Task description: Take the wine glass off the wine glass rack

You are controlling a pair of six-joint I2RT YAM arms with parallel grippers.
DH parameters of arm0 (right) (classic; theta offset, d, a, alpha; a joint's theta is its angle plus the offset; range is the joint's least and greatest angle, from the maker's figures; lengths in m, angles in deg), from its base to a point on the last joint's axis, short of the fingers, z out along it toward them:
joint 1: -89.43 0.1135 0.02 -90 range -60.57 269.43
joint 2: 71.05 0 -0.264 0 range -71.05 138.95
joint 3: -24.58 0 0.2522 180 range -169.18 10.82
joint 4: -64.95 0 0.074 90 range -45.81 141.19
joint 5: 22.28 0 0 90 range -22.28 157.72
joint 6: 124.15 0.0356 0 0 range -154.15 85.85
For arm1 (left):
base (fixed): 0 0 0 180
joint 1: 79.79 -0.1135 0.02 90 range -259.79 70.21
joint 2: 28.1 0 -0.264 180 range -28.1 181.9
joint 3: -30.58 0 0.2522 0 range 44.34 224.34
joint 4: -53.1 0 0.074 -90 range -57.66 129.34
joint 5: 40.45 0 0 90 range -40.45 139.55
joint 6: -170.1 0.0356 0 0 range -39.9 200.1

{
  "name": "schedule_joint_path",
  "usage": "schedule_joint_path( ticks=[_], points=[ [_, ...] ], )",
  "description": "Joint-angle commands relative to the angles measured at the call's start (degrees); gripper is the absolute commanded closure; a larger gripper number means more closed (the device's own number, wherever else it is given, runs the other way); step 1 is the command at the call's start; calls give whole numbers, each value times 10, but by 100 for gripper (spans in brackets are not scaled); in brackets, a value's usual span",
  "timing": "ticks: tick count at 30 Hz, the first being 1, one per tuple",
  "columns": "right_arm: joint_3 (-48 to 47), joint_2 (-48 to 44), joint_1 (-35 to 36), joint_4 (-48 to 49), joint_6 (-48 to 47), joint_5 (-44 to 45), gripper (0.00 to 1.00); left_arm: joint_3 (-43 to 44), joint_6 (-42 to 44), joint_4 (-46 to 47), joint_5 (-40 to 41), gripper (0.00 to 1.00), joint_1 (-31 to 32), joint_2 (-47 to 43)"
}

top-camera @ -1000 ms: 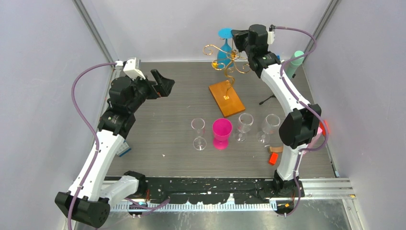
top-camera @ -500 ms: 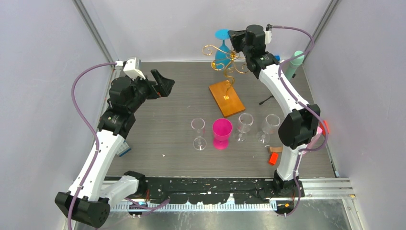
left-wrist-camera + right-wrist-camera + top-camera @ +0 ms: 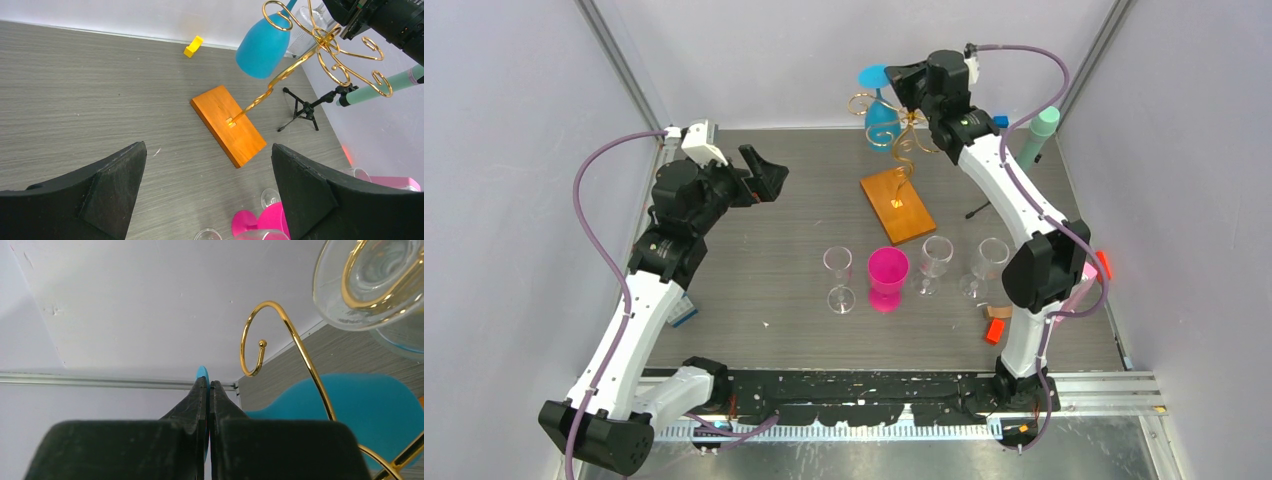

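Note:
A blue wine glass (image 3: 882, 120) hangs upside down at the back of the table, its bowl (image 3: 262, 47) tilted beside the wine glass rack (image 3: 906, 148). The rack is gold wire with scroll arms (image 3: 327, 42) on an orange wooden base (image 3: 897, 205). My right gripper (image 3: 896, 80) is shut on the thin blue foot (image 3: 201, 373) of that glass, whose stem runs up by the end curl of a rack arm. A clear glass (image 3: 372, 280) hangs on another arm. My left gripper (image 3: 207, 185) stands open, raised over the left of the table and holding nothing.
Three clear glasses (image 3: 837, 272) (image 3: 936, 257) (image 3: 989, 260) and a pink one (image 3: 887, 275) stand in a row in front of the rack base. A black tripod with a mint cylinder (image 3: 1039, 130) is at the back right. Orange bits (image 3: 996, 325) lie near the right arm.
My right gripper has carried the blue glass leftward and slightly up, away from the rack's middle towards the end of its arm. The left arm has not moved.

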State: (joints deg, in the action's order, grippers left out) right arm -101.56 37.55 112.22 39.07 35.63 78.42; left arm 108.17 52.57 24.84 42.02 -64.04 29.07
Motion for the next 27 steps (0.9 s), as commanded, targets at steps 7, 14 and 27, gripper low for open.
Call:
schedule_joint_path(
  ticks=[7,14,27],
  points=[
    [-56,9,-1,74,-33,-65,99,2,12,8,5,2,2,-14],
    [-88,45,1,114,-52,-131,100,2,14,8,7,2,2,-14],
    [-193,129,15,187,-56,-273,100,8,12,4,8,2,2,-12]
  ],
)
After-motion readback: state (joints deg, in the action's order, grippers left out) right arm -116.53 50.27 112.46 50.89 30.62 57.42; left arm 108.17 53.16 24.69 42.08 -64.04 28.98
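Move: Hanging bowl-down from the closed right fingers, which already pinch its flat foot, the blue wine glass has its middle about 9 cm below that hand and 2 cm to its left. The rack's hub lies some 7 cm back, 5 cm right and 4 cm lower; its left hook 5 cm back, 6 cm left; the clear glass on the rack about 8 cm right and level with the hand. From the left hand the blue glass is roughly 20 cm ahead, 22 cm right and slightly lower. Lifting first by about 3 cm, the right hand then swings mainly left, some 8 cm in all, and rises a little more, carrying the blue glass away from the rack's hub into the open space on its left. The wrist turns counter-clockwise by about 20 degrees and tips its fingers up 15, while they keep their pinch on the foot. ##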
